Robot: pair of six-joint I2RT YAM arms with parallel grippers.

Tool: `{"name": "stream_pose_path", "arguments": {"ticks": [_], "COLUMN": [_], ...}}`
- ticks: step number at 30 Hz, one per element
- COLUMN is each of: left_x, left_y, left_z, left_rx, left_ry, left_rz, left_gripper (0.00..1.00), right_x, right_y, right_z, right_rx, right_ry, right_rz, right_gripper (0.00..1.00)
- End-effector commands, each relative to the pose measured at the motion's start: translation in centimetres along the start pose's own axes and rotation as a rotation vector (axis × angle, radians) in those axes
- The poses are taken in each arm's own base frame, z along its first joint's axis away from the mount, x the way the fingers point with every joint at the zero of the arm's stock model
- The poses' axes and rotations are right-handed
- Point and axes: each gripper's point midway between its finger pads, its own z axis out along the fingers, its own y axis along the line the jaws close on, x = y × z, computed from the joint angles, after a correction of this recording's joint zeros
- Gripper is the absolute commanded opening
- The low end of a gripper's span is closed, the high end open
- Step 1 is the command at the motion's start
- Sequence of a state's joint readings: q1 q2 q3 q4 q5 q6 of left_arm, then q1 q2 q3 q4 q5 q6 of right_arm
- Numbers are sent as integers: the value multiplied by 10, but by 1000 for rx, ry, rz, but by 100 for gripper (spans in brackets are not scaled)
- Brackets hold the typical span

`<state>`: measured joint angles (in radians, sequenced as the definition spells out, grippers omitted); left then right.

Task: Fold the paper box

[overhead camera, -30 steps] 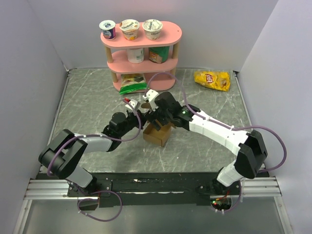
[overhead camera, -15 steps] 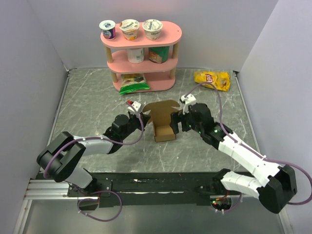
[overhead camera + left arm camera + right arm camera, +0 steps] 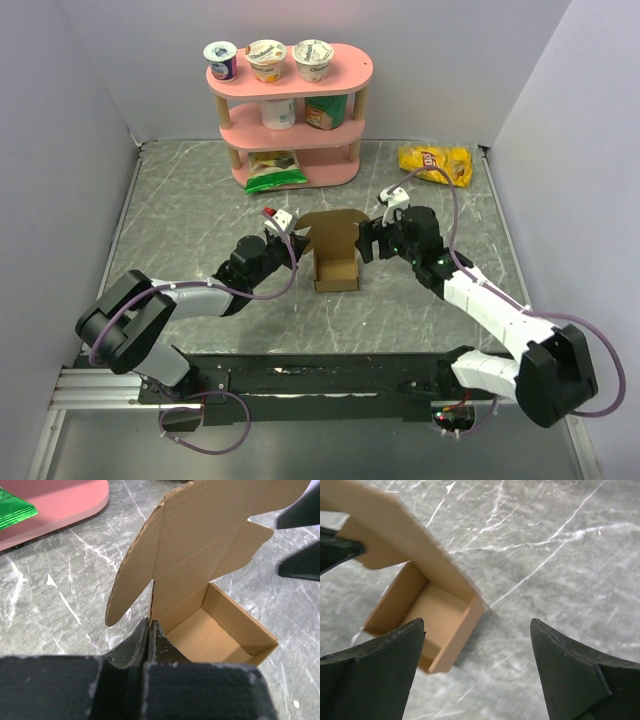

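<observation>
The paper box [image 3: 338,270] is brown cardboard and sits on the grey table near the middle. Its tray is open at the top and its lid stands upright at the back, with a rounded ear flap on either side. My left gripper [image 3: 298,244] comes in from the left and is shut at the left edge of the upright lid, its fingertips [image 3: 150,625] pinched together at the lid's left flap, above the tray wall. The box interior [image 3: 210,635] is bare. My right gripper [image 3: 369,243] hovers just right of the box, wide open with nothing between its fingers [image 3: 395,655]. The box's right front corner [image 3: 470,615] lies below it.
A pink three-tier shelf [image 3: 345,172] stands at the back with yogurt cups on top and a green bag [image 3: 272,172] on its lowest tier. A yellow chip bag [image 3: 436,164] lies at the back right. Grey walls close in the table on three sides.
My right arm has drawn back from over the box to its right side, jaws still wide. The box has gone from tilted to sitting flat with its lid upright. My left gripper has stayed shut.
</observation>
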<state>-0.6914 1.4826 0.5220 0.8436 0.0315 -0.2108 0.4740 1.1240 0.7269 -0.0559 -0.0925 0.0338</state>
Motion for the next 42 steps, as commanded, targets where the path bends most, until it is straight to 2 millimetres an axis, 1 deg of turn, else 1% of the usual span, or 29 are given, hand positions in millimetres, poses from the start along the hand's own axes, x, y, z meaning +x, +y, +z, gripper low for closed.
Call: {"name": "stream_pose_path", "arguments": {"ticks": [1,5,7,8,10,13,14,16,17,19,20,21,22,24,25,26,28,30,31,32,34,35,36,37,38,41,42], "left_x": [-2,-2,-3,-2,-2,-1,-1,-1,-1,-3,-3,-1,-5,1,-1,3,1,4,4,8,9,14,13,15,17,21,24], "left_y": [-8,-8,-8,-8,-9,-10,-11,-11,-11,-15,-15,-19,-20,-26,-30,-27,-28,-28,-29,-32,-33,-37,-39,-38,-41,-43,-44], "left_z": [2,2,2,2,3,4,4,5,5,7,8,9,11,13,15,16,18,19,20,21,23,24,25,25,25,23,21], "left_rx": [31,29,30,31,37,41,42,41,37,43,30,33,26,27,34,7,-12,-34,-43,-43,-60,-61,-64,-77,-77,-89,-92], "left_ry": [15,16,14,16,17,21,23,23,24,19,21,27,21,42,41,47,42,47,46,52,48,58,57,57,60,65,68], "left_rz": [21,26,28,28,26,24,23,14,10,-11,-16,-22,-37,-51,-70,-79,-111,-125,-145,-152,-173,-176,-180,-189,-193,-203,-200], "left_gripper": [1,1,1,1,1,1,1,1,1,1,1,1,1,1,1,1,1,1,1,1,1,1,1,1,1,1,1], "right_x": [-31,-27,-28,-26,-30,-31,-33,-28,-29,-26,-24,-23,-19,-18,-16,-16,-14,-13,-11,-9,-10,-9,-3,-5,-5,-2,-2], "right_y": [2,-2,-3,-2,-1,2,3,5,6,10,11,10,13,16,17,18,22,25,20,27,30,31,29,31,29,30,26], "right_z": [14,25,28,30,31,33,35,36,38,38,39,40,40,41,42,42,43,43,45,45,48,49,49,51,51,50,49], "right_rx": [-85,-92,-93,-99,-108,-126,-132,-141,-146,-156,-151,-134,-134,-117,-90,-81,-41,-9,47,49,92,137,160,177,208,239,269], "right_ry": [-88,-84,-90,-89,-108,-112,-110,-72,-64,-50,-42,-37,-22,-18,-11,-7,-11,-9,-6,3,16,18,46,47,46,49,45], "right_rz": [-83,-121,-133,-139,-149,-158,-156,-141,-131,-119,-103,-94,-89,-71,-64,-51,-16,-4,18,13,12,-2,-4,10,17,45,54], "right_gripper": [89,84,83,81,78,63,53,44,39,34,24,17,12,9,8,7,7,5,5,5,5,4,4,4,3,3,4]}}
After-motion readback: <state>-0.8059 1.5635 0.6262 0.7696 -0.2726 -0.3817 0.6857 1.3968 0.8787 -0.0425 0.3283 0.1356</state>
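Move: The box's standing back panel has its free right edge about 3 cm ahead of the right hand, 2 cm to its left and 2 cm lower. The middle of the open tray lies some 7 cm left of that hand, 3 cm nearer the base and about 11 cm below. The lid flap above the panel is centred roughly 7 cm left, 4 cm ahead and 2 cm up. From the left hand, already pinching the panel's left edge, the right edge is about 10 cm right and level. The panel's right edge is taken between the wide-open right fingers as that hand goes about 3 cm forward, sinking and edging left some 2 cm each, and shuts on it. Still pinching, it then eases another centimetre left and swings clockwise about 20 degrees. The left hand keeps its pinch on the opposite edge, shifting 2 cm right and a little forward while turning counter-clockwise. ##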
